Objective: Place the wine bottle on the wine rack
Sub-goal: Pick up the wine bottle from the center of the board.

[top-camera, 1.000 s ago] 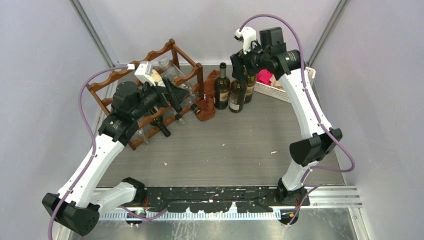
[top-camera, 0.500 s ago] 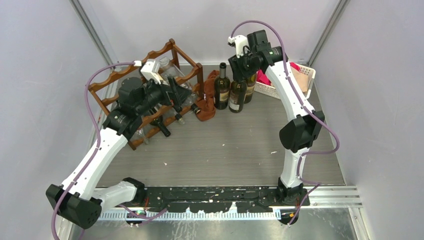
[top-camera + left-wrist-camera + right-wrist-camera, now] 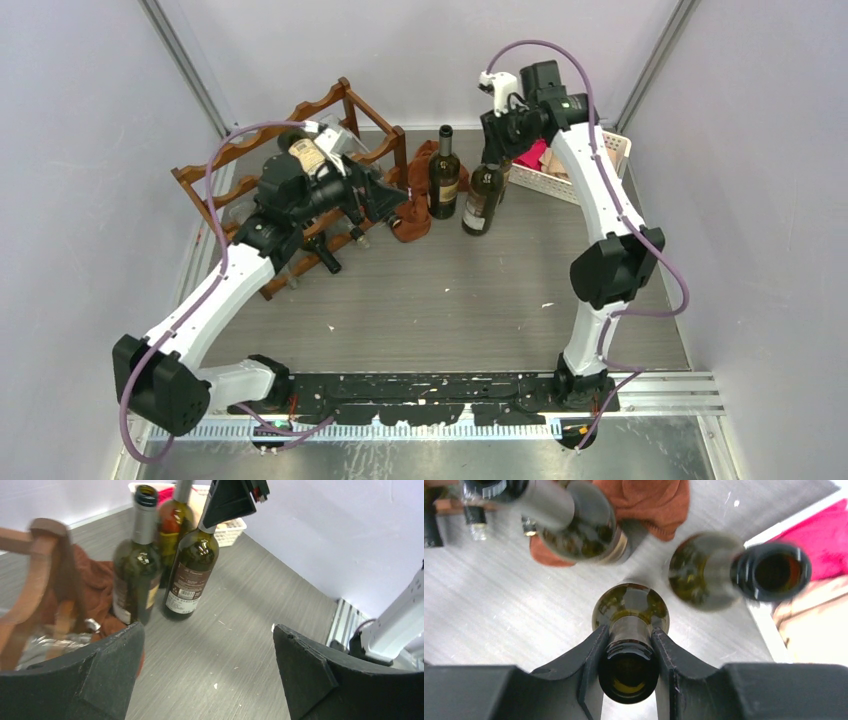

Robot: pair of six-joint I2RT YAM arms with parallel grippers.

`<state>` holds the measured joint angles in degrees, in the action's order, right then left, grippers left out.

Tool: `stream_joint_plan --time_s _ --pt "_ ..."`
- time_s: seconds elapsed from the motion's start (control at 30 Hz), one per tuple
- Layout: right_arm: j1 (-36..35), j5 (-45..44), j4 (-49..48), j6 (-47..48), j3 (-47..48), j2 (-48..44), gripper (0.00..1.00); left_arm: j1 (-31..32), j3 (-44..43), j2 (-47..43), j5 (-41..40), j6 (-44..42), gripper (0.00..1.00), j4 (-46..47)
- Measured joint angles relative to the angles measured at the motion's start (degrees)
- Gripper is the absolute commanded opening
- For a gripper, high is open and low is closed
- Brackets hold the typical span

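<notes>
My right gripper (image 3: 629, 647) is shut on the neck of a dark green wine bottle (image 3: 630, 605), which stands slightly tilted on the table, its label facing the front (image 3: 481, 203). In the top view, this gripper (image 3: 497, 135) sits at the bottle's top. The reddish-brown wine rack (image 3: 300, 108) stands at the back left, with several bottles lying on it. My left gripper (image 3: 207, 647) is open and empty, over the rack's right end, facing the held bottle (image 3: 192, 570).
Another dark bottle (image 3: 444, 180) stands left of the held one, and a third (image 3: 724, 570) stands right behind it. A brown cloth (image 3: 412, 215) lies between rack and bottles. A white basket (image 3: 548, 180) with red cloth sits at the back right.
My right gripper has closed on the bottle's neck and tilted it. The left arm has swung right over the rack toward the bottles, staying open.
</notes>
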<state>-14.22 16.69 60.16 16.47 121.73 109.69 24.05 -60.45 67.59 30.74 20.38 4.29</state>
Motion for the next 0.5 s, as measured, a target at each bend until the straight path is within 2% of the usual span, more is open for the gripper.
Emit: stream_joint_plan --time_s 0.13,0.27,0.4,0.5 --pt "2.8 5.3 1.7 -0.3 -7.2 -6.8 0.03 4.6 1.1 2.8 2.0 -6.3 1.00 3.2" --pt "4.3 11.1 -0.2 -2.9 -17.9 -17.3 0.02 10.0 1.2 5.1 2.3 -13.2 1.00 4.5" --pt "5.3 19.0 -6.4 -8.8 -30.1 -29.2 0.02 13.7 4.0 7.1 2.4 -18.4 1.00 8.3" --pt "6.2 24.3 -11.6 -13.7 -35.6 -33.7 0.02 15.3 7.6 8.7 2.2 -20.5 1.00 11.2"
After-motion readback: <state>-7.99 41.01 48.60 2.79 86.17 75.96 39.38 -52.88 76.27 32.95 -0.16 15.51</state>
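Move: The right hand already grips the wine bottle's neck, its middle about 10 cm below that hand and 2 cm to the left; it is taken towards the left gripper, some 23 cm left and 12 cm back. From the left hand the bottle's middle lies about 11 cm ahead, 21 cm right, 10 cm below. The gold-label bottle stands 11 cm left and 3 cm ahead of the right hand, the rear bottle 7 cm ahead and 3 cm right, both some 11 cm below. Right hand draws the bottle back about 14 cm, swinging its base left; open left hand approaches, rightward and down. ##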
